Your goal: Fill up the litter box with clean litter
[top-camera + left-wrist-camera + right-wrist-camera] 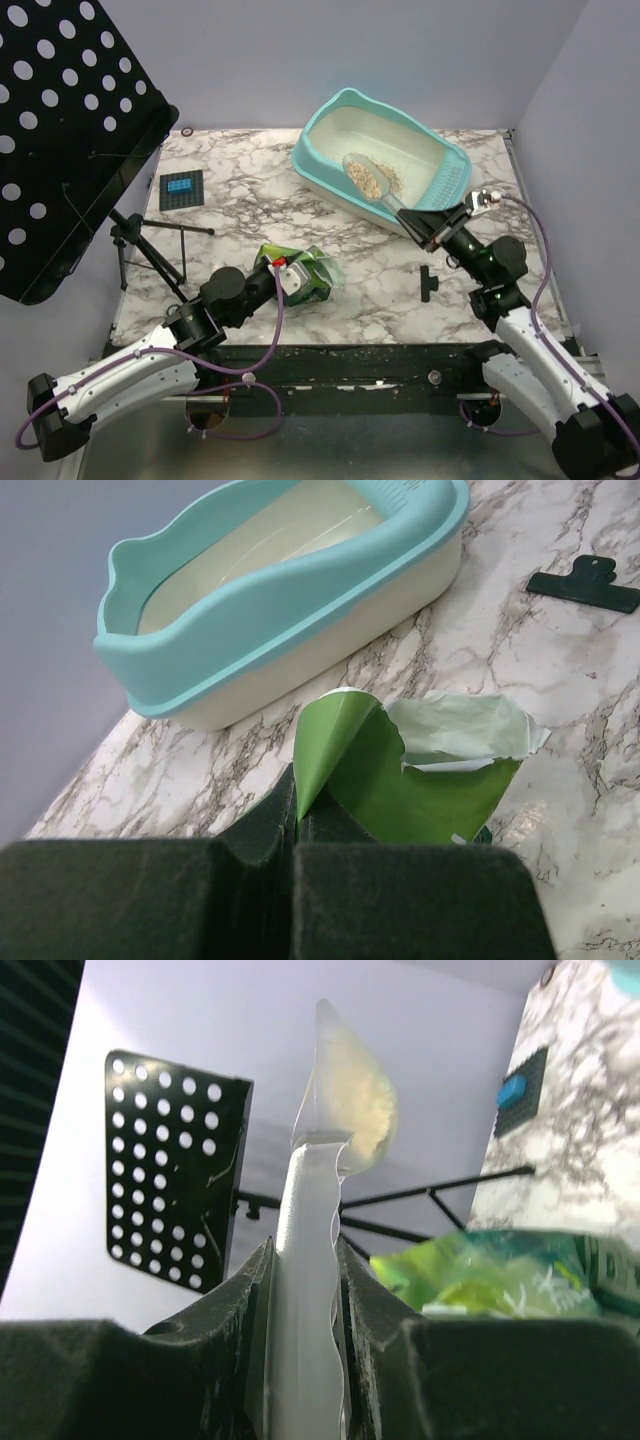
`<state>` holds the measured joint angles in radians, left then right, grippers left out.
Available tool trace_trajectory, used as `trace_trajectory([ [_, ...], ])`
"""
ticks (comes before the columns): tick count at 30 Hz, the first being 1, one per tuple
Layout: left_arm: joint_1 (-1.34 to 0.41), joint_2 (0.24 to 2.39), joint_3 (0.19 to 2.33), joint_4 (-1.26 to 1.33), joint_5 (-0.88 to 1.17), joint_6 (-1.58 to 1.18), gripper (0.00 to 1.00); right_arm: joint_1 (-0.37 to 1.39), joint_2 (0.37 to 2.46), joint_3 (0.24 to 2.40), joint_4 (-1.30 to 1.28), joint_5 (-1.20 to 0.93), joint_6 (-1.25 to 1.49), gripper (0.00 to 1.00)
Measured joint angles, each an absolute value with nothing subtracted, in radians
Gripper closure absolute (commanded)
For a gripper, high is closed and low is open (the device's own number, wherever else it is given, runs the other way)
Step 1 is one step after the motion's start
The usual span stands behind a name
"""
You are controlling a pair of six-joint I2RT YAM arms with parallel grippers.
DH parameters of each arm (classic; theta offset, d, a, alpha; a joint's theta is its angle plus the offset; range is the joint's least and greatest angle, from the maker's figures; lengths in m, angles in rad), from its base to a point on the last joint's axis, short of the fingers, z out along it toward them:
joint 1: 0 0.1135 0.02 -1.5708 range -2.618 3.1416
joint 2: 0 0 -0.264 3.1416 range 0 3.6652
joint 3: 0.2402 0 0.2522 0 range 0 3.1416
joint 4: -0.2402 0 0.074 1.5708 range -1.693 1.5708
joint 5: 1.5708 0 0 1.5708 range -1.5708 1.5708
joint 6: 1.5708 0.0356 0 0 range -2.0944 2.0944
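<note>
The turquoise litter box (pixel 318 122), cream-white inside, stands at the back of the marble table; its near rim (pixel 280 610) fills the top of the left wrist view. My right gripper (pixel 428 228) is shut on the handle of a clear scoop (pixel 400 208) whose bowl hangs over the box's inside. Beige clean litter (pixel 370 180) lies in that bowl. In the right wrist view the handle stands between my right gripper (pixel 303 1245) fingers, with the scoop bowl (pixel 345 1100) above. My left gripper (pixel 283 272) is shut on the torn edge of the crinkly green bag (pixel 312 278), which lies on the table. In the left wrist view my left gripper (pixel 297 800) pinches the bag (pixel 420 780).
A black perforated stand panel (pixel 70 130) overhangs the left side, its tripod legs (pixel 150 250) on the table. A small black pad with a blue screen (pixel 181 188) lies at the back left. A black clip (pixel 429 283) lies in front of the right arm; the clip (pixel 585 583) also shows in the left wrist view.
</note>
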<state>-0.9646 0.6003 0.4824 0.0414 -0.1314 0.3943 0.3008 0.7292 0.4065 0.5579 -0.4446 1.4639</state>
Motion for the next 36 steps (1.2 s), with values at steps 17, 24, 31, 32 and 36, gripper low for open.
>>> trace_trajectory([
  [17, -0.967, 0.589, 0.484, 0.033, -0.145, 0.392, 1.00, 0.249, 1.359, 1.036, 0.316, -0.221, 1.032, 1.00],
  [24, -0.969, 0.585, 0.485, 0.027, -0.146, 0.391, 1.00, 0.196, 1.526, 1.225, -0.012, -0.161, 0.749, 1.00],
  [31, -0.969, 0.596, 0.498, 0.015, -0.151, 0.384, 1.00, 0.186, 1.676, 1.494, -0.369, -0.119, 0.464, 1.00],
  [32, -0.969, 0.597, 0.498, 0.014, -0.152, 0.382, 1.00, 0.186, 1.695, 1.538, -0.415, -0.112, 0.429, 1.00],
  [36, -0.969, 0.597, 0.499, 0.014, -0.160, 0.377, 1.00, 0.208, 1.776, 1.726, -0.586, -0.023, 0.295, 1.00],
])
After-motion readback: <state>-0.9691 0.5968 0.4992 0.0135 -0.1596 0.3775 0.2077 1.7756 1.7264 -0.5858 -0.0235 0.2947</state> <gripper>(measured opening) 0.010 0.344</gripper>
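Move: The right hand holds the loaded scoop, its bowl reaching forward-left; the litter box's middle lies about 33 cm ahead of this hand, 5 cm left and 22 cm below. The small litter pile is some 32 cm ahead, 6 cm left and 28 cm down. On the table, the black clip is roughly 6 cm ahead and 6 cm right of the hand, 30 cm below. From the left hand, still pinching the bag's rim, the box is about 36 cm ahead, 26 cm right and 15 cm lower. Keeping its grip on the scoop handle, the right hand sweeps some 25 cm forward over the litter box, first rising about 3 cm, then sinking to roughly 7 cm below its starting height while drifting some 7 cm right. On the way it rolls about 75 degrees, left side going down, so the fingers turn from forward-left to forward and down and the bowl tips over the box floor to pour. ##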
